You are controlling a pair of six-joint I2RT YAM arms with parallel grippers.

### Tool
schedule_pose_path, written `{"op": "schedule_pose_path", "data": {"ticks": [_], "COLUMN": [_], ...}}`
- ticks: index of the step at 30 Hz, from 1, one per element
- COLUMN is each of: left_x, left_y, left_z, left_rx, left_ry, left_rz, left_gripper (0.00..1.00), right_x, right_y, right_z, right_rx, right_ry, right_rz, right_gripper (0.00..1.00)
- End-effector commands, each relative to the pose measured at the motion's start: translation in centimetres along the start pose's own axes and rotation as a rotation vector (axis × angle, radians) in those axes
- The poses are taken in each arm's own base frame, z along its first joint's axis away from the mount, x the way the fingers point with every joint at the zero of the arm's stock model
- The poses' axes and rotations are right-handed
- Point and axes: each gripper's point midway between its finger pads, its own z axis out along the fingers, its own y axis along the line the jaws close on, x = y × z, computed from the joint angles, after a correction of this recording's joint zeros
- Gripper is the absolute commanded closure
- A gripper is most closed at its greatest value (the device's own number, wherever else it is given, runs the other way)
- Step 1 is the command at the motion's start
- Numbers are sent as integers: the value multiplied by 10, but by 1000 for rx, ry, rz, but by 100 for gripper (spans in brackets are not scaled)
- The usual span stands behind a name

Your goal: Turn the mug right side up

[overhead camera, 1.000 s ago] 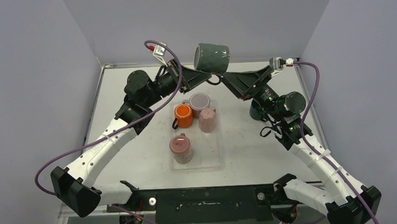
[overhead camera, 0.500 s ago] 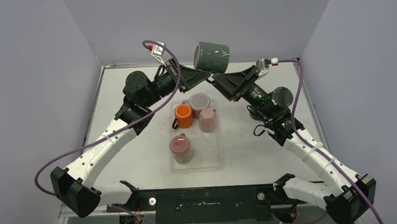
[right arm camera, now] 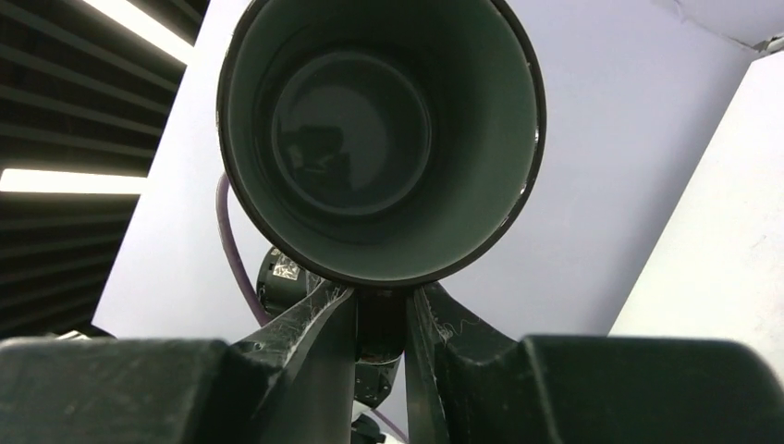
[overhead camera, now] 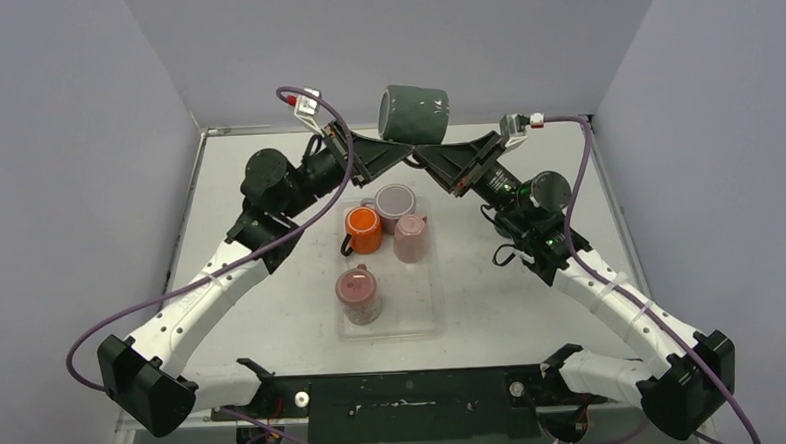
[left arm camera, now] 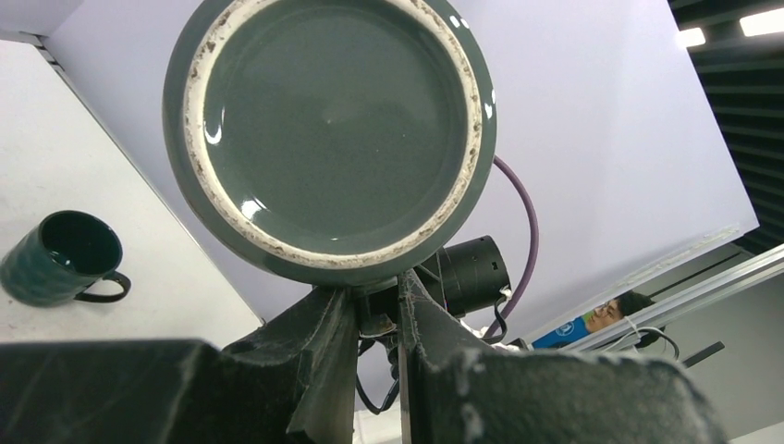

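A dark green mug (overhead camera: 414, 113) hangs on its side high over the back of the table, handle down. Its base with a pale unglazed ring (left arm camera: 328, 139) fills the left wrist view. Its open mouth (right arm camera: 379, 139) faces the right wrist camera. My left gripper (overhead camera: 404, 149) comes up from the left and is shut on the handle (left arm camera: 379, 310) under the mug. My right gripper (overhead camera: 424, 156) comes up from the right and is shut on the same handle (right arm camera: 381, 324). Both pairs of fingers meet just below the mug body.
A clear tray (overhead camera: 423, 321) at mid-table holds an orange mug (overhead camera: 363, 229) and three pink mugs (overhead camera: 394, 200) (overhead camera: 410, 237) (overhead camera: 358, 295). Another dark green mug (left arm camera: 60, 257) stands upright on the table. Grey walls close in the back and sides.
My right gripper moved left up to the mug and closed from wide open onto the handle. The mug shifted slightly left. My left gripper kept its hold.
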Motion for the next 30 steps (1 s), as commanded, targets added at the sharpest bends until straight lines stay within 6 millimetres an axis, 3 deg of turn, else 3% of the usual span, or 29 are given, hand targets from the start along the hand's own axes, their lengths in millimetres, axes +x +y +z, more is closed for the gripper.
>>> {"op": "schedule_pose_path", "data": {"ticks": [1, 3, 5, 7, 11, 14, 18, 22, 30], "left_x": [-8, -8, -8, -9, -10, -11, -15, -18, -26], "left_y": [-49, -39, -31, -23, -6, 7, 32, 54, 112], "left_z": [-10, -8, -8, -8, -9, -10, -15, -24, -60], "left_rx": [149, 108, 72, 35, -25, -80, -186, -281, -591], "left_ry": [-29, -29, -34, -47, -59, -63, -92, -116, -133], "left_rz": [78, 71, 79, 84, 105, 124, 129, 140, 147], "left_gripper": [100, 92, 67, 50, 35, 29, 22, 3, 4], "right_x": [-18, -23, -30, -38, -59, -71, -92, -105, -120], "right_y": [41, 44, 48, 52, 49, 46, 23, -1, -65], "right_z": [1, -3, -8, -12, -23, -30, -37, -45, -53], "right_rx": [-122, -116, -111, -97, -23, 28, 202, 350, 638], "right_ry": [-99, -133, -174, -219, -327, -387, -454, -476, -425], "right_rz": [-126, -193, -264, -335, -427, -475, -573, -678, -874], "right_gripper": [95, 95, 95, 95, 95, 95, 95, 95, 95]}}
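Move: The grey-green mug is up in the air on its side, both hands on its handle; its body is about 4 cm ahead of and 4 cm above either hand, some 1 cm to the right hand's left and level sideways with the left hand. On the table some 40 cm below, the dark green mug stands about 13 cm ahead and 23 cm right of the right hand. The mauve mug lies 13 cm ahead and 4 cm left of the left hand, the light pink mug 7 cm ahead and 1 cm left. The grey-green mug's handle comes free of the left fingers, which open wide before that hand draws away, chiefly down about 9 cm, also forward and left. The right hand keeps its pinch on the handle and carries the mug right, forward and down towards the dark green mug's side of the table, turning some 40 degrees clockwise while its left side rolls down. ##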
